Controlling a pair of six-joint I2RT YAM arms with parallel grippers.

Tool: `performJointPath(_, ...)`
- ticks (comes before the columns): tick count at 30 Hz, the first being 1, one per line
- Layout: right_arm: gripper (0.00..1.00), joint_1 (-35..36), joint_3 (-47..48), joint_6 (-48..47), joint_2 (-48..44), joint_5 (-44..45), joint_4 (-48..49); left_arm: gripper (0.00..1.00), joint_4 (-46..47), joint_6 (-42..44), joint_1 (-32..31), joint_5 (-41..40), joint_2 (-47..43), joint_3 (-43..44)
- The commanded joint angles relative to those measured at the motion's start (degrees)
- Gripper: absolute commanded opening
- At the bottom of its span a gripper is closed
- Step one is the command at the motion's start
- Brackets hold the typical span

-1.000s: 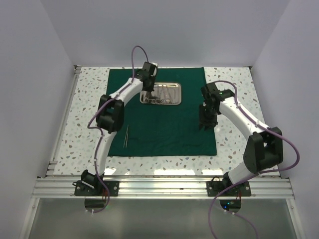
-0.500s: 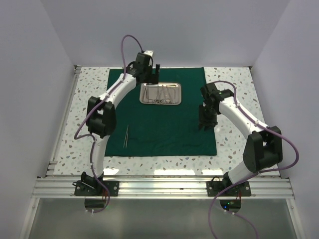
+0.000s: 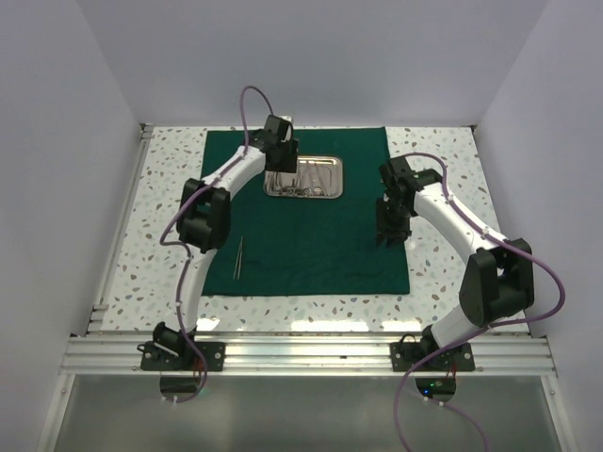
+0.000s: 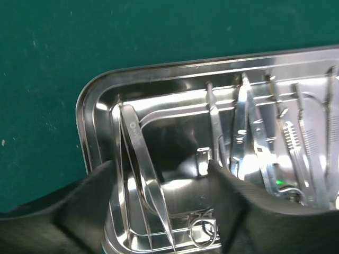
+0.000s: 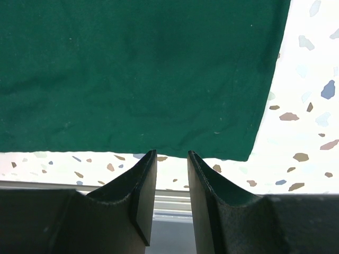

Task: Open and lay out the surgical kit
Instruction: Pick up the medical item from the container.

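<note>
The surgical kit's dark green cloth (image 3: 311, 245) lies spread flat on the table. A shiny steel tray (image 3: 337, 179) sits on its far half, holding several slim silver instruments. In the left wrist view, tweezers (image 4: 139, 159) lie along the tray's left side, a scissor ring (image 4: 204, 230) is near the bottom, and forceps (image 4: 296, 148) lie to the right. My left gripper (image 3: 280, 166) hangs low over the tray's left end, open, its fingers (image 4: 79, 201) on either side of those tweezers. Another pair of tweezers (image 3: 239, 257) lies on the cloth's near left. My right gripper (image 3: 388, 231) hovers over the cloth's right edge, its jaws slightly apart with nothing between them.
The speckled tabletop (image 3: 160, 226) borders the cloth on all sides. An aluminium rail (image 3: 311, 353) carries both arm bases along the near edge, and another rail (image 3: 118, 235) runs down the left side. White walls close in the back and both sides.
My left gripper pulled back from the tray's left end toward the far edge, opened, and has come back down over the tray. The right arm has not moved.
</note>
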Motion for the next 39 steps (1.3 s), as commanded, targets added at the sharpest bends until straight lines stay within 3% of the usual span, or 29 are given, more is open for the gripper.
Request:
performJointPath(1,0.34,0.1,0.7,-1.1,-1.8,0.7,-1.1,0.68,-0.3,-1.4,0.5,-1.9,-0.2,1.3)
performJointPath(5,0.34,0.0,0.7,-1.1,-1.3,0.7,-1.0,0.46,0.6,-1.5,0.4,-1.6,-1.7,-0.9)
performJointPath(8,0.34,0.0,0.7,-0.9,-0.6,0.5,-0.5,0.4,0.8,-1.3,0.0,-2.3,-3.3,-2.0)
performJointPath(27,0.34,0.0,0.3,-0.4,0.7,-0.1,0.6,0.32,-2.0,-3.1,-2.6,-6.6,-6.6,-7.0)
performJointPath(39,0.33,0.0,0.0,-0.4,0.8,-0.5,1.1,0.29,-2.0,-3.4,-3.2,-5.2,-6.1,-8.5)
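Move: Almost directly under the left hand, roughly 1 cm to its left, 1 cm back and 2 cm down, lie the slanting tweezers in the tray. The edge-on tweezers lie along the tray's left wall, about 2 cm left and 1 cm back of the hand. The needle holder is some 4 cm right, level with the hand, and the scissors about 7 cm right and 1 cm ahead. From the right hand, the slanting tweezers are about 28 cm ahead, 25 cm left and 8 cm lower. Drawing back about 4 cm towards the tray's near rim, the left hand settles some 2 cm lower, most of that drop coming first, and its fingers tip slightly more downwards. Along the way the fingers narrow from wide open to about a third open, ending astride the tip half of the tweezers; a firm pinch can't be seen. ##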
